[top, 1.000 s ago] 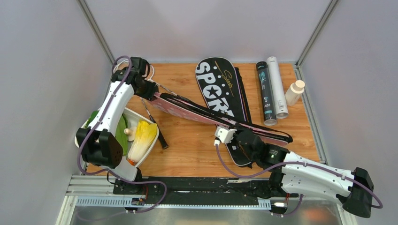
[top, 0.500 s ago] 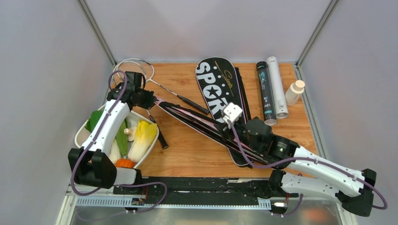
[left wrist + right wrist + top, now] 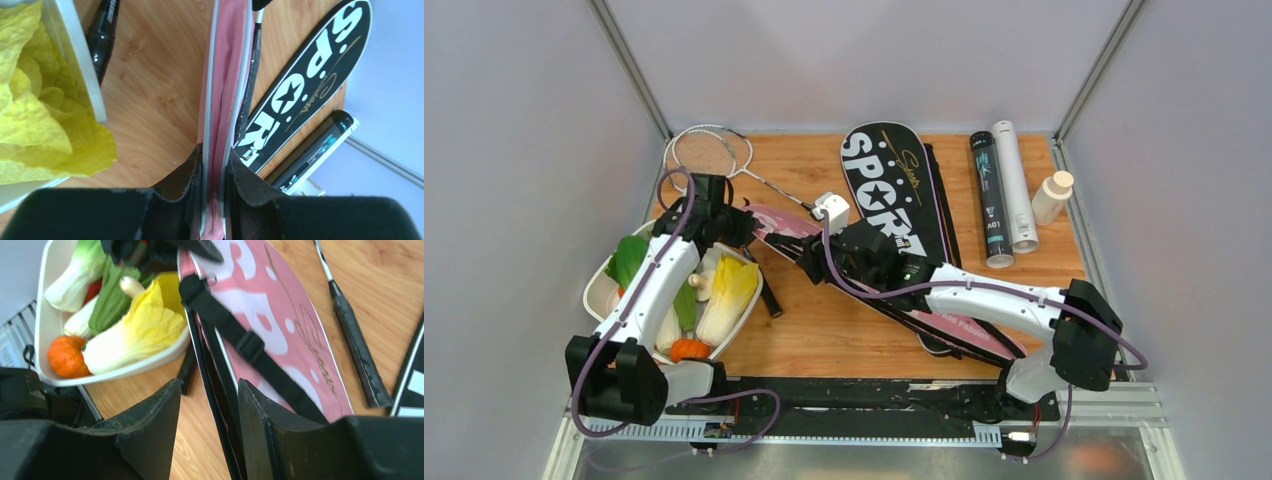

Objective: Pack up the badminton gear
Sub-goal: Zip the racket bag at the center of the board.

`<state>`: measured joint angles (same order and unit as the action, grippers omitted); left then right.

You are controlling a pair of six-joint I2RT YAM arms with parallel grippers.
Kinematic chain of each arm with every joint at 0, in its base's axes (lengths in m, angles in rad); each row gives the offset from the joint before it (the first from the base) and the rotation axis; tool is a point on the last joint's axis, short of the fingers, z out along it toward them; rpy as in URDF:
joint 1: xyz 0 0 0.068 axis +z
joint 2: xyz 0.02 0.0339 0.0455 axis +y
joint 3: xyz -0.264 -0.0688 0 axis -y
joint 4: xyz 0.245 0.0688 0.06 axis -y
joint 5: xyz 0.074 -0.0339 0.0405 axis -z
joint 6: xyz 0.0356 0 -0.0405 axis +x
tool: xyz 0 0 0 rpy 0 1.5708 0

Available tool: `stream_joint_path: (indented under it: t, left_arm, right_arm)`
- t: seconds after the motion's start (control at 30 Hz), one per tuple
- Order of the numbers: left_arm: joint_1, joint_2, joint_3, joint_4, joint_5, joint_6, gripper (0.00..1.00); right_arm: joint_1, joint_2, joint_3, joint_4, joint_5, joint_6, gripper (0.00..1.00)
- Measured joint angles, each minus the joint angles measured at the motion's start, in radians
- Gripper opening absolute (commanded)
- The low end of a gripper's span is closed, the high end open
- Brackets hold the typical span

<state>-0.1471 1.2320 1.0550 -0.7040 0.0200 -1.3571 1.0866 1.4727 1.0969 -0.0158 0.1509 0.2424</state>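
Observation:
A pink racket bag (image 3: 944,318) lies slanted across the table, over the lower part of the black "SPORT" bag (image 3: 882,172). My left gripper (image 3: 732,224) is shut on the pink bag's upper-left end; in the left wrist view the jaws (image 3: 215,165) pinch its pink and white edge (image 3: 222,90). My right gripper (image 3: 809,262) is open, its fingertips (image 3: 210,385) astride the bag's black side edge (image 3: 220,405), close to the right finger. A silver racket (image 3: 709,152) lies at the back left. A black tube (image 3: 991,200) and a white tube (image 3: 1016,185) lie at the right.
A white tray (image 3: 596,290) of vegetables sits at the front left, touching a black racket handle (image 3: 762,287). A small white bottle (image 3: 1052,197) stands by the right wall. The bag's black strap (image 3: 235,335) crosses its pink face. Bare wood shows in front of the bag.
My right arm has travelled up along the pink bag from its lower right end to near the left gripper, its jaws opening. The left gripper dropped forward, uncovering the silver racket.

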Motion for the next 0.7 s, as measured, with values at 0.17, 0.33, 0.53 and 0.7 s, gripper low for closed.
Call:
stream_joint_path:
  t: [0.17, 0.33, 0.53, 0.7]
  left_arm:
    - [0.0, -0.008, -0.034, 0.002, 0.002, 0.014, 0.26]
    - [0.0, -0.023, -0.053, 0.014, 0.011, 0.024, 0.25]
    - [0.0, -0.034, -0.064, 0.014, 0.013, 0.028, 0.25]
    - [0.0, -0.055, -0.071, 0.013, 0.013, 0.028, 0.23]
  right_arm:
    - [0.006, 0.063, 0.056, 0.072, -0.002, -0.009, 0.46]
    - [0.006, 0.113, 0.095, 0.11, 0.009, -0.086, 0.42]
    - [0.006, 0.164, 0.097, 0.106, -0.01, -0.196, 0.4]
    - [0.007, 0.185, 0.095, 0.101, 0.016, -0.272, 0.0]
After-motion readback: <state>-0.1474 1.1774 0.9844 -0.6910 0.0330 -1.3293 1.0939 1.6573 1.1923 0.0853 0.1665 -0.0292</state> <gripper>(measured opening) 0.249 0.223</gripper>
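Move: The right hand goes for the pink racket bag's strap-side zip edge, about 3 cm ahead, 4 cm left and 3 cm below. From that hand, the yellow cabbage is some 17 cm left and 7 cm back, while a black racket handle lies 10 cm ahead and 5 cm right, both about 18 cm lower. From the left hand, already holding the bag's end, the grip spot is about 4 cm back, 5 cm right, roughly level. Right hand moves about 4 cm left-forward, rises briefly, then dips and pinches the pink bag's edge; left keeps holding. ##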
